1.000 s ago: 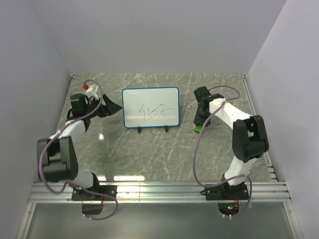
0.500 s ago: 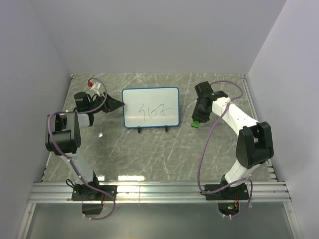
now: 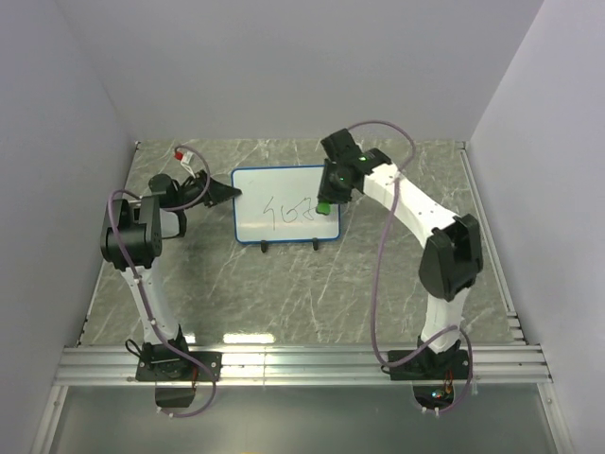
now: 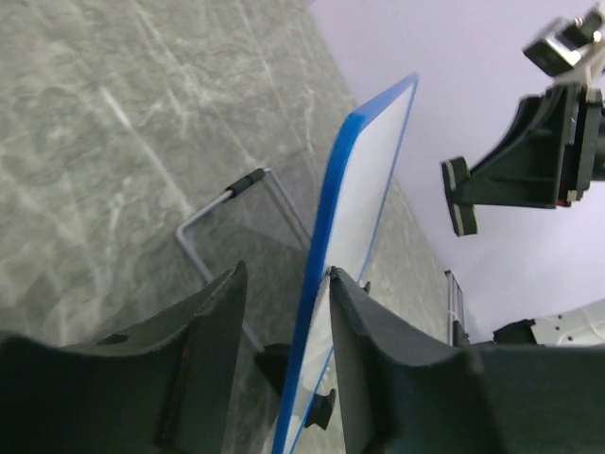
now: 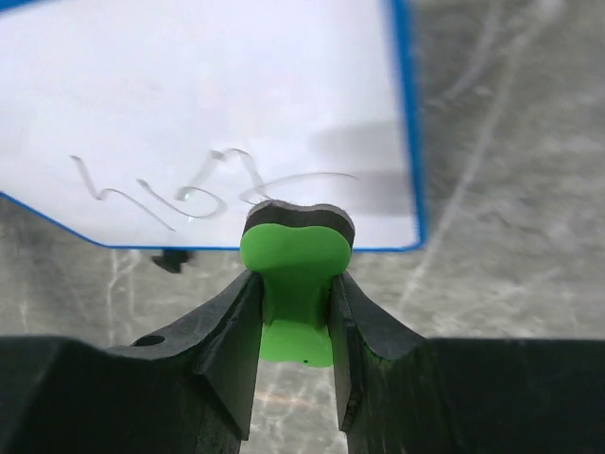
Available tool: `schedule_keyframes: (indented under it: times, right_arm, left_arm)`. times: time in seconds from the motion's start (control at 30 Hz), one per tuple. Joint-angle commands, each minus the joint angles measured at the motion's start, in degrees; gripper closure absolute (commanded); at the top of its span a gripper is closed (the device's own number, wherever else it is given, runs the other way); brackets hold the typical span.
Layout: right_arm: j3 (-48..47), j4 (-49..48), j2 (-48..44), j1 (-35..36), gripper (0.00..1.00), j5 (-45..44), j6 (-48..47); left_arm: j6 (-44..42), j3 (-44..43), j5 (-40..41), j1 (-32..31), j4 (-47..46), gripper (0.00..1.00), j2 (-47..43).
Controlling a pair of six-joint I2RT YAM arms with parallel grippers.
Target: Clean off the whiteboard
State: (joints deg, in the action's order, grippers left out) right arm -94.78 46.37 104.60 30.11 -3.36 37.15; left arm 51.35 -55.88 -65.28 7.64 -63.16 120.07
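The whiteboard (image 3: 274, 194) stands on the table on two black feet, with dark scribbles (image 3: 289, 216) across the middle. My left gripper (image 3: 225, 194) is at its left edge. In the left wrist view the jaws (image 4: 284, 274) straddle the blue frame (image 4: 333, 227): the right finger touches the board, and the left finger stands off with a gap. My right gripper (image 3: 326, 194) is shut on the green eraser (image 3: 323, 206) over the board's right part. In the right wrist view the eraser (image 5: 296, 270) has its dark pad just below the scribbles (image 5: 213, 189) on the board (image 5: 208, 85).
Grey marble table (image 3: 284, 293) inside white walls. A metal rail (image 3: 302, 364) runs along the near edge. A wire stand (image 4: 222, 203) props the board from behind. Purple cables loop from both arms.
My right arm swung left from beside the board, carrying the eraser onto the board's right part. My left gripper moved right to the board's left edge.
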Motion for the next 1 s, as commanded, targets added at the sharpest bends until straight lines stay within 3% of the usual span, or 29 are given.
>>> schedule_keyframes:
  times: [0.0,0.1,0.23,0.3,0.53,0.73,0.83,0.97]
  right_arm:
    - [-10.4,0.2,6.4,2.9,1.0,-0.5,-0.9]
    - [-18.3,0.5,13.1,6.5,1.0,-1.7,-1.6]
    - [-24.5,-0.3,20.3,10.9,1.0,-5.0,-0.8]
    - [-26.4,-1.9,23.1,13.9,1.0,-7.8,-0.8]
    - [-30.6,-5.2,28.7,18.8,1.0,-13.7,2.2]
    - [-39.7,-5.8,35.0,19.9,1.0,-18.7,2.5]
    - [-36.5,-6.7,34.1,18.8,1.0,-23.2,2.4]
    - [-21.4,-10.9,27.4,15.0,1.0,-26.1,3.5]
  left_arm:
    - [3.1,-2.9,-3.3,-1.7,-7.3,0.59,0.3]
    - [-0.5,-2.9,-3.2,-2.6,-2.4,0.76,-0.9]
    - [-7.0,-2.7,-2.5,-3.3,6.4,0.85,-2.8]
    - [-10.2,-2.5,-2.3,-3.5,8.8,0.96,-3.9]
    - [-21.3,-1.3,0.0,-3.9,23.0,1.0,-7.0]
    - [-22.3,0.8,0.6,-4.1,23.3,1.0,-8.7]
    - [-23.3,0.8,0.4,-4.1,25.4,1.0,-9.2]
    - [-23.3,1.2,0.5,-4.1,25.8,1.0,-9.5]
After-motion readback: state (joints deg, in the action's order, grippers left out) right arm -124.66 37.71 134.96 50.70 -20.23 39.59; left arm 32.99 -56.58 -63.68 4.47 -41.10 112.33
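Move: The whiteboard's left edge already stands between my open left fingers; the board's middle lies about 15 cm to the right of that hand, 3 cm nearer and 2 cm lower. My right hand already grips the green eraser above the board's right part. From it the black writing's middle is some 9 cm left, 3 cm ahead and 5 cm down, the board's right edge 4 cm right and 3 cm ahead at that depth, and the left fingertips 25 cm left, 7 cm ahead and 4 cm lower. I swing the held eraser some 20 cm left across the writing towards my left fingers, first high and slightly forward, then about 6 cm down and a little back onto the board, finally edging forward again near its left edge. Meanwhile my left hand shifts about 2 cm right and closes, pinching the board's left edge and holding on. ##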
